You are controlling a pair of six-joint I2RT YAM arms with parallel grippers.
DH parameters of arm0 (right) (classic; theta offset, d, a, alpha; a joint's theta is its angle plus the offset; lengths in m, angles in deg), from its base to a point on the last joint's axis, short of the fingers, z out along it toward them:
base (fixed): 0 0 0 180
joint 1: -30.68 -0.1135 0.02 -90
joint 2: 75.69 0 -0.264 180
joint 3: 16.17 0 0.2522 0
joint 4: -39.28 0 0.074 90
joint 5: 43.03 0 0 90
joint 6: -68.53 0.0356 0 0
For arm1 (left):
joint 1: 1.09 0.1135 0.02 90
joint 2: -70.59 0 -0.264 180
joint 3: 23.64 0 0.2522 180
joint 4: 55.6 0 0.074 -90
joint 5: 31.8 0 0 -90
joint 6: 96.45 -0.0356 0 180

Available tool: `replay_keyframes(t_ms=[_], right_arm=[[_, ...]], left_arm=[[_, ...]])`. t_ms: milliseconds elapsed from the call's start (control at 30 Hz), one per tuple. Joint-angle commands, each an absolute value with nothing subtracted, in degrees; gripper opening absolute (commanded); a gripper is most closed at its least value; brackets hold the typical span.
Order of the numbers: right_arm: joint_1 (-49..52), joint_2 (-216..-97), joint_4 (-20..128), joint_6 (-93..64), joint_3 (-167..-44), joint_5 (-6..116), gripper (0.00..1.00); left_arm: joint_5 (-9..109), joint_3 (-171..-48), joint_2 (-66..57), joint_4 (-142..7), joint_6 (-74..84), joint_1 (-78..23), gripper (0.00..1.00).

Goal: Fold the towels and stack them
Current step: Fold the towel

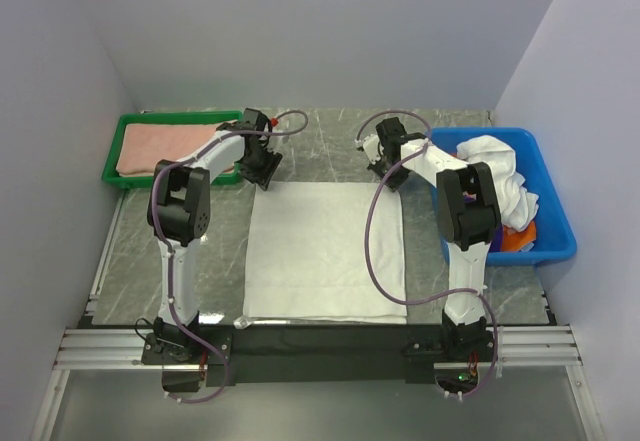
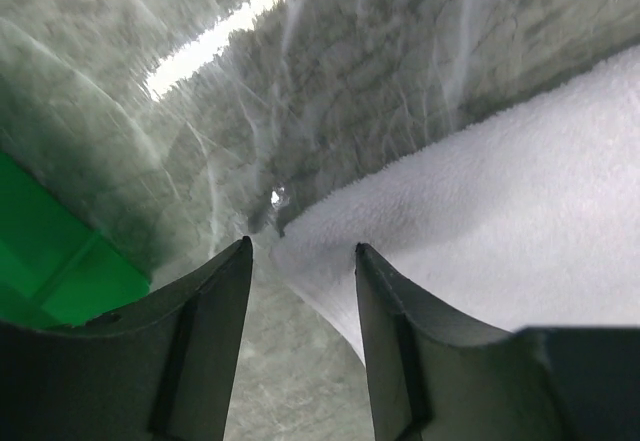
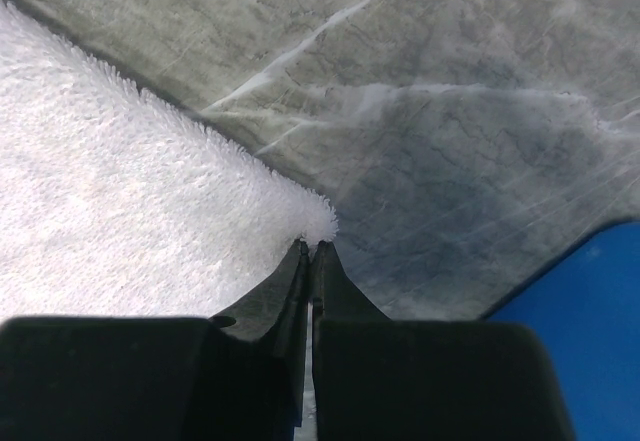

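Note:
A white towel (image 1: 325, 251) lies spread flat in the middle of the table. My left gripper (image 1: 262, 173) is low at its far left corner. In the left wrist view that gripper (image 2: 303, 251) stands open, and the corner of the white towel (image 2: 480, 231) lies between its fingers, against the right one. My right gripper (image 1: 390, 176) is at the far right corner. In the right wrist view this gripper (image 3: 312, 246) is shut on the fluffy corner tip of the white towel (image 3: 120, 191). A salmon-pink towel (image 1: 165, 148) lies folded in the green tray (image 1: 130, 121).
The green tray (image 2: 50, 251) sits at the far left, close to my left gripper. A blue bin (image 1: 555, 216) at the right holds bunched white towels (image 1: 495, 176) and an orange one (image 1: 515, 239). Its blue wall (image 3: 580, 311) is close beside my right gripper.

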State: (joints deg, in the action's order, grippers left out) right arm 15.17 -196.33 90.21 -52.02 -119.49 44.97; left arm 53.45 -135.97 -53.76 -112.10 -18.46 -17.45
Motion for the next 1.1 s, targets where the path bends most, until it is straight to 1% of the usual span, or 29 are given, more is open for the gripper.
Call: replay_keyframes(t_ms=[0,133,200,533,733,833,867,900,1033,1067], right_arm=[[15.2,-194.5,88.1,-52.3,-118.0,43.6,0.0],[14.9,-194.6,88.2,-52.1,-118.1,43.5,0.0],[15.0,-194.6,88.1,-52.1,-118.2,43.5,0.0],[14.2,-194.4,87.9,-52.1,-117.6,43.2,0.0],[14.0,-194.1,87.5,-52.1,-116.9,42.8,0.0],[14.0,-194.1,87.7,-52.1,-117.0,42.4,0.0],[14.1,-194.1,87.6,-52.1,-117.0,42.5,0.0],[14.0,-194.1,87.5,-52.2,-116.9,42.2,0.0],[14.0,-194.1,87.1,-52.2,-116.9,42.6,0.0],[14.1,-194.0,86.7,-52.1,-116.5,42.6,0.0]], left_arm=[[52.0,-139.6,-54.3,-111.7,-19.5,-17.6,0.53],[51.0,-139.2,-54.0,-110.4,-19.6,-17.6,0.54],[51.4,-140.1,-54.7,-110.7,-19.5,-17.6,0.52],[53.5,-139.8,-58.7,-112.3,-18.6,-17.6,0.5],[54.6,-138.8,-61.4,-113.7,-18.1,-17.4,0.47],[54.3,-137.9,-62.5,-114.4,-17.5,-17.1,0.4],[53.9,-137.7,-62.8,-114.7,-17.3,-16.8,0.33],[53.9,-137.8,-63.1,-115.2,-17.1,-16.7,0.29],[54.6,-138.1,-63.4,-115.8,-17.2,-16.7,0.16],[54.7,-138.6,-63.3,-115.9,-17.5,-16.6,0.09]])
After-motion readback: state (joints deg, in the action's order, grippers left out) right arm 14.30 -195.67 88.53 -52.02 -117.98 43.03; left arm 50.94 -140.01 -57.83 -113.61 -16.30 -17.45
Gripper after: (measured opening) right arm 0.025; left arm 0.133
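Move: The white towel's far left corner lies about 1 cm ahead of the left hand's half-open fingers and 1 cm below them, level with them sideways. The towel's middle is some 16 cm to that hand's right and 17 cm nearer the base; the green tray's middle is about 22 cm to its left and 8 cm farther out. From the right hand, already shut on the far right corner, the left corner is about 32 cm left, level in reach and 1 cm lower. The left fingers shut on the white towel's far left corner and pinch it, after the hand has eased forward and then down onto it by about 1 cm each way; it slips roughly 1 cm to the right as they close, its pointing nearly unchanged. The right hand stays in place and keeps its pinch on the far right corner. ##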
